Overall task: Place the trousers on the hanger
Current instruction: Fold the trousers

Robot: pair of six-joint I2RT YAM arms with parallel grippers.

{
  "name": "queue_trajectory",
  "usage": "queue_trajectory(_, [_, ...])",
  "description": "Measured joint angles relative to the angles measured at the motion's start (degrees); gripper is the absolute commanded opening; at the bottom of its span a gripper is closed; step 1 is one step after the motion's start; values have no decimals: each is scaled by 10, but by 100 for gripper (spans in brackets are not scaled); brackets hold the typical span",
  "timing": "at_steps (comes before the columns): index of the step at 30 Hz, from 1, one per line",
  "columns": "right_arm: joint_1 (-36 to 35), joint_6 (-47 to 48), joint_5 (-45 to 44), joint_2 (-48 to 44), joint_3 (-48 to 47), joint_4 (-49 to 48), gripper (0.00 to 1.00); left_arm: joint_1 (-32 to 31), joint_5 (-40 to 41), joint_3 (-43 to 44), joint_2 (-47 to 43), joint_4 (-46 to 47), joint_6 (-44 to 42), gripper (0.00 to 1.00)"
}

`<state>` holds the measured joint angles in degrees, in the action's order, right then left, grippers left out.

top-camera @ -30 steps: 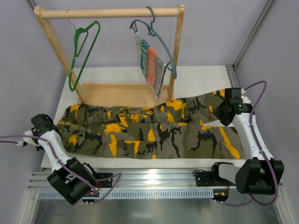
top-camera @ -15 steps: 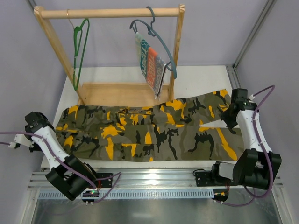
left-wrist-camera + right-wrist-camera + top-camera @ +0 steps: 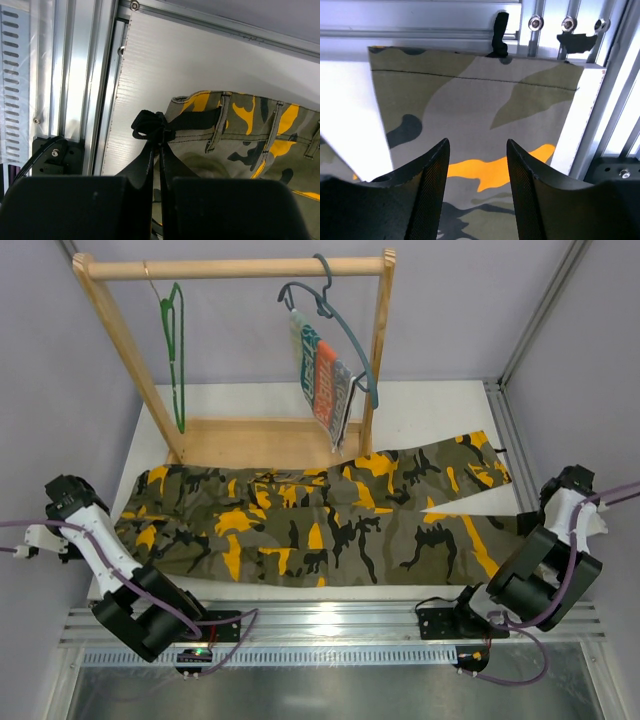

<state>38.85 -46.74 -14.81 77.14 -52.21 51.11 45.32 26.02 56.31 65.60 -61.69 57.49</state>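
The camouflage trousers lie flat across the white table, waist to the left and leg ends to the right. My left gripper is at the table's left edge, shut on the black strap at the waistband corner. The right gripper stands open at the table's right edge, its fingers apart above a leg hem and holding nothing. The thin green hanger hangs from the rack's bar at the left, seen nearly edge-on.
A wooden rack stands at the back of the table. A grey-blue hanger with a striped cloth hangs on its right side. Aluminium rails run along the near edge, and a frame post rises at the right.
The right gripper has swung off the trouser leg out to the table's right edge. The left gripper has drawn further left with the waistband. The green hanger has turned edge-on.
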Motion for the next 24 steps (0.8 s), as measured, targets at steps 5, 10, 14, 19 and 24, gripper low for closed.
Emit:
queue_trajectory(5, [25,79,128,-11,46,-94,53,18,-5,9,51,1,6,1])
queue_trajectory(10, [-51,113,175,3,16,-149,54,25,-11,6,50,3,7,1])
queue_trajectory(14, [-80,119,179,64,-47,-190,54,28,-23,1,32,7,10,0])
queue_trajectory(19, [-84,113,156,163,-102,-214,54,33,-34,-4,11,8,26,0])
queue_trajectory(24, [-99,100,124,242,-150,-208,54,42,-50,-17,11,8,43,0])
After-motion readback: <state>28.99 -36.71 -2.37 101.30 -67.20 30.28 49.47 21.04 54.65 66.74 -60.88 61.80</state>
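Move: The near corner of the upper trouser leg's cuff lies about 17 cm ahead of the open right hand, 1 cm to its right and 7 cm below. The lower leg's cuff is level with the hand, about 4 cm to its right; a black cord lies roughly 7 cm beyond the corner. From the left hand, that corner is some 83 cm to the right and 11 cm ahead. Right hand, fingers open, sweeps forward about 17 cm to the upper leg's cuff corner, turning some 20 degrees counter-clockwise. ##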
